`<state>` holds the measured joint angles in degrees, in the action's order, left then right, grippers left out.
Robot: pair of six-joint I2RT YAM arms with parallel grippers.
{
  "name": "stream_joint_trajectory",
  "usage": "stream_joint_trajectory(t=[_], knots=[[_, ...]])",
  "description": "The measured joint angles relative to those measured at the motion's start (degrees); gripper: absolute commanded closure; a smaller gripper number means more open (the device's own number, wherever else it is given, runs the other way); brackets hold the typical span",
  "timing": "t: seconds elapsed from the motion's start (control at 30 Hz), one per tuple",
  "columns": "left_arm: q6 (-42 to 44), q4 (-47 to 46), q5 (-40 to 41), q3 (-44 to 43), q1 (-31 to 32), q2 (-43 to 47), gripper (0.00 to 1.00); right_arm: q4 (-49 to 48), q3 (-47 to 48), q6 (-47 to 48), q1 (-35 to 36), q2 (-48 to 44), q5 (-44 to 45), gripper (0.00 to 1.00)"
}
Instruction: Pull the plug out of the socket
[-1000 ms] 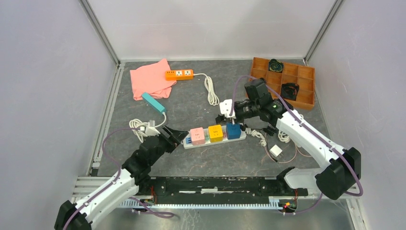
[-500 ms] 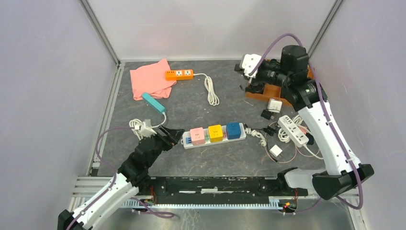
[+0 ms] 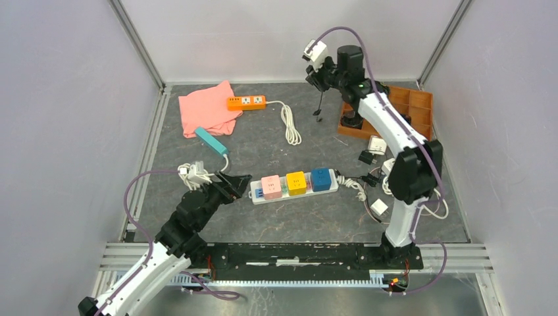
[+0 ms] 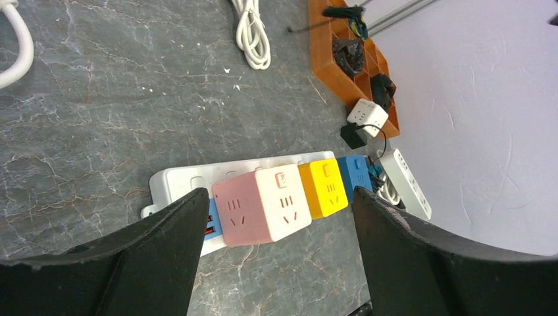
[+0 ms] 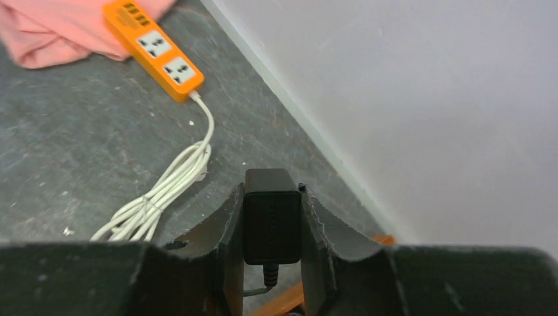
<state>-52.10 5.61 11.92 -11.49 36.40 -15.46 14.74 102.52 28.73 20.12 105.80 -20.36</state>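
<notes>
The socket (image 3: 331, 189), a long white strip (image 4: 176, 182), lies mid-table with a pink cube (image 3: 271, 186), a yellow cube (image 3: 296, 182) and a blue cube (image 3: 320, 179) standing on it. My left gripper (image 3: 238, 185) is open at the strip's left end; in the left wrist view its jaws (image 4: 279, 193) straddle the pink cube (image 4: 263, 204) without touching it. My right gripper (image 3: 320, 71) is raised high near the back wall, shut on a black plug (image 5: 272, 217). The plug's thin black cable (image 3: 320, 105) dangles free below it.
An orange power strip (image 3: 247, 102) with a coiled white cord (image 3: 289, 125) lies at the back beside a pink cloth (image 3: 207, 108). A teal bar (image 3: 210, 140) is left of centre. An orange tray (image 3: 411, 99), a plain white strip (image 4: 405, 181) and a white charger (image 3: 377, 143) crowd the right side.
My right arm has swung from just above the socket up and back toward the rear wall, carrying the black plug. My left gripper stays by the strip's end, its jaws slightly wider.
</notes>
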Motion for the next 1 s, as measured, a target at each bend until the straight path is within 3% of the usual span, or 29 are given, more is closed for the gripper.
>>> stream_joint_trajectory(t=[0.33,0.47,0.63,0.73,1.0], knots=[[1.5,1.7,-1.6,-0.1,0.0,0.0,0.13,-8.2,-1.6,-10.0,0.0,15.7,16.2,0.87],[1.5,1.7,-2.0,-0.1,0.0,0.2,0.13,-8.2,-3.0,-10.5,0.0,19.6,19.2,0.72],[1.5,1.8,-2.6,0.0,0.0,1.1,0.12,-8.1,-4.0,-10.7,0.0,20.8,21.2,0.34],[1.4,2.1,-3.2,0.0,0.0,1.7,0.12,-8.5,-4.4,-10.3,-0.2,20.8,21.9,0.17],[1.4,2.1,-3.6,0.1,0.0,4.0,0.11,-6.5,-7.5,-10.1,-1.3,16.7,19.1,0.08]])
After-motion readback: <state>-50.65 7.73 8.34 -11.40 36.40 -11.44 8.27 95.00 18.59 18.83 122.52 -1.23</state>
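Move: The right hand still pinches the black plug high above the far table; the bare table spot it is taken to lies about 6 cm ahead, 4 cm right and 22 cm below. At the same depth below, the white cord bundle is about level and 6 cm left, the orange power strip 10 cm ahead and 22 cm left, the wooden box 6 cm ahead and 27 cm right. From the left hand, that spot is some 36 cm ahead, 23 cm right and 8 cm below. The right hand keeps its pinch on the black plug and brings it swiftly down some 21 cm, also going forward and a little right, to the bare table between white cord bundle and wooden box, turning about 25 degrees clockwise and tipping its fingers down. There the fingers open wide and let go of the plug, and the hand starts to rise and draw back. ##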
